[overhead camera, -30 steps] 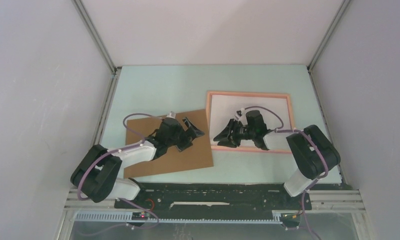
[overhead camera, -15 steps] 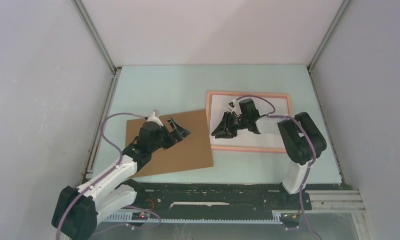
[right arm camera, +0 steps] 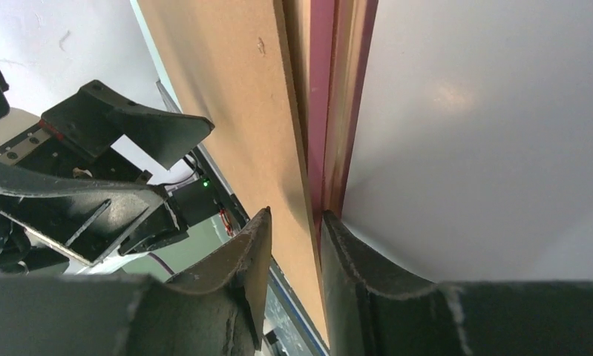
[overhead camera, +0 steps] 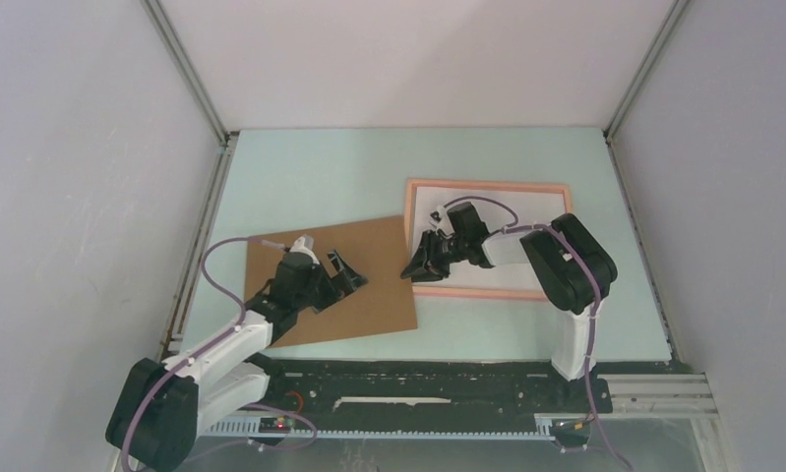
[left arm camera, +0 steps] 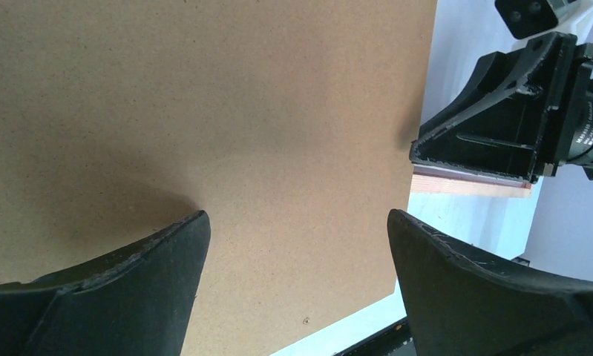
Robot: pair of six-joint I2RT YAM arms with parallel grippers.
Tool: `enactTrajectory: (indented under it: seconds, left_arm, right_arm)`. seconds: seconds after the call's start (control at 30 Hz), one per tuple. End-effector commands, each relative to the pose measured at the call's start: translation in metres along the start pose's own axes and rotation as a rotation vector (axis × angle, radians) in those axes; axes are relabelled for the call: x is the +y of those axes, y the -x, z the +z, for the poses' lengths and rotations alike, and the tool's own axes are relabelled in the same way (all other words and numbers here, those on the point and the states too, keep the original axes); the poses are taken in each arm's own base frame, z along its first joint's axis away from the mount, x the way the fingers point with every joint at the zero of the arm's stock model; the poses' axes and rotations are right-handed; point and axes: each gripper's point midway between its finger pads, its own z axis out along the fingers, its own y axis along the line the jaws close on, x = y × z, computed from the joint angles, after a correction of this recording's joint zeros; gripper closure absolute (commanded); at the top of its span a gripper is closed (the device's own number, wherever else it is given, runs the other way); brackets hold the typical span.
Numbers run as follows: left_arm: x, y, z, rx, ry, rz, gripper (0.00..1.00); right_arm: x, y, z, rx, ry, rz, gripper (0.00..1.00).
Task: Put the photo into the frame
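Note:
The frame (overhead camera: 487,184), thin and salmon-pink, lies flat at the right of the table. The photo (overhead camera: 531,206) fills its middle with its white side up; no picture shows. My right gripper (overhead camera: 415,265) is at the frame's near left corner. In the right wrist view its jaws (right arm camera: 297,230) stand a narrow gap apart: one finger (right arm camera: 352,259) is against the frame's rail (right arm camera: 326,111) and the photo (right arm camera: 486,148), the other is over the cardboard's edge. My left gripper (overhead camera: 347,275) hangs wide open over the brown cardboard (left arm camera: 241,111), holding nothing.
The brown cardboard sheet (overhead camera: 379,305) lies on the pale green table (overhead camera: 320,177), its right edge against the frame's left rail. Grey walls close in the table at left, right and back. The black base rail (overhead camera: 418,379) runs along the near edge.
My right gripper moved left from the photo's left part to the frame's left edge, and its jaws narrowed. My left arm drew back toward the near left, gripper still wide open.

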Motion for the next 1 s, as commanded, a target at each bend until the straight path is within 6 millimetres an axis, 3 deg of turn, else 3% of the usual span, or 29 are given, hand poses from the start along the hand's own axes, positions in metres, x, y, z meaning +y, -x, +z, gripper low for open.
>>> enactTrajectory:
  seconds: [0.0,0.13,0.2,0.33,0.57,0.73,0.9,0.97]
  left_arm:
    - [0.002,-0.003,-0.004,-0.002,-0.022,0.055,0.0]
    - [-0.015,0.004,-0.013,-0.006,-0.066,0.115,0.0]
    - [-0.03,0.011,-0.021,-0.017,-0.095,0.172,0.01]
    - [-0.065,0.02,-0.047,-0.056,-0.157,0.339,0.05]
    - [-0.115,0.025,-0.099,-0.269,-0.157,0.765,0.0]
    - [-0.129,0.003,-0.108,-0.388,-0.092,1.105,0.0]
    - [-0.143,-0.025,-0.1,-0.403,-0.048,1.289,0.0]
    - [-0.14,-0.024,-0.093,-0.439,0.052,1.331,0.0]
  right_arm:
    - [0.012,0.012,0.006,-0.031,0.03,-0.023,0.65]
    - [0.031,0.01,-0.002,-0.025,0.075,-0.017,0.93]
    - [0.046,0.008,-0.012,-0.04,0.077,-0.036,1.0]
    - [0.074,0.003,-0.039,-0.035,0.119,-0.017,1.0]
    - [0.115,0.003,-0.101,-0.015,0.251,0.048,1.0]
    - [0.134,0.014,-0.142,-0.095,0.294,0.08,1.0]
    - [0.145,0.02,-0.169,-0.149,0.326,0.119,1.0]
    - [0.149,0.021,-0.177,-0.158,0.338,0.126,1.0]
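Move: The brown backing board lies flat with its right edge between my right fingertips. Its middle is some 15 cm left and about 1 cm back of that hand, 1 cm below. The photo frame, with the photo's white back showing, starts right beside that edge, its middle about 17 cm right and 8 cm ahead. My left hand hovers over the board, whose middle is some 3 cm ahead, 1 cm left and 4 cm below. I shut my right fingers on the board's right edge and, with it pinched, lift some 18 cm, drifting about 6 cm to the right over the frame as the fingertips tilt up a little. My empty left hand, still wide open, clears out of the way: up, back and right, about 15 cm high before sinking a little, while rolling some 70 degrees about its own fingers, left side rising. ##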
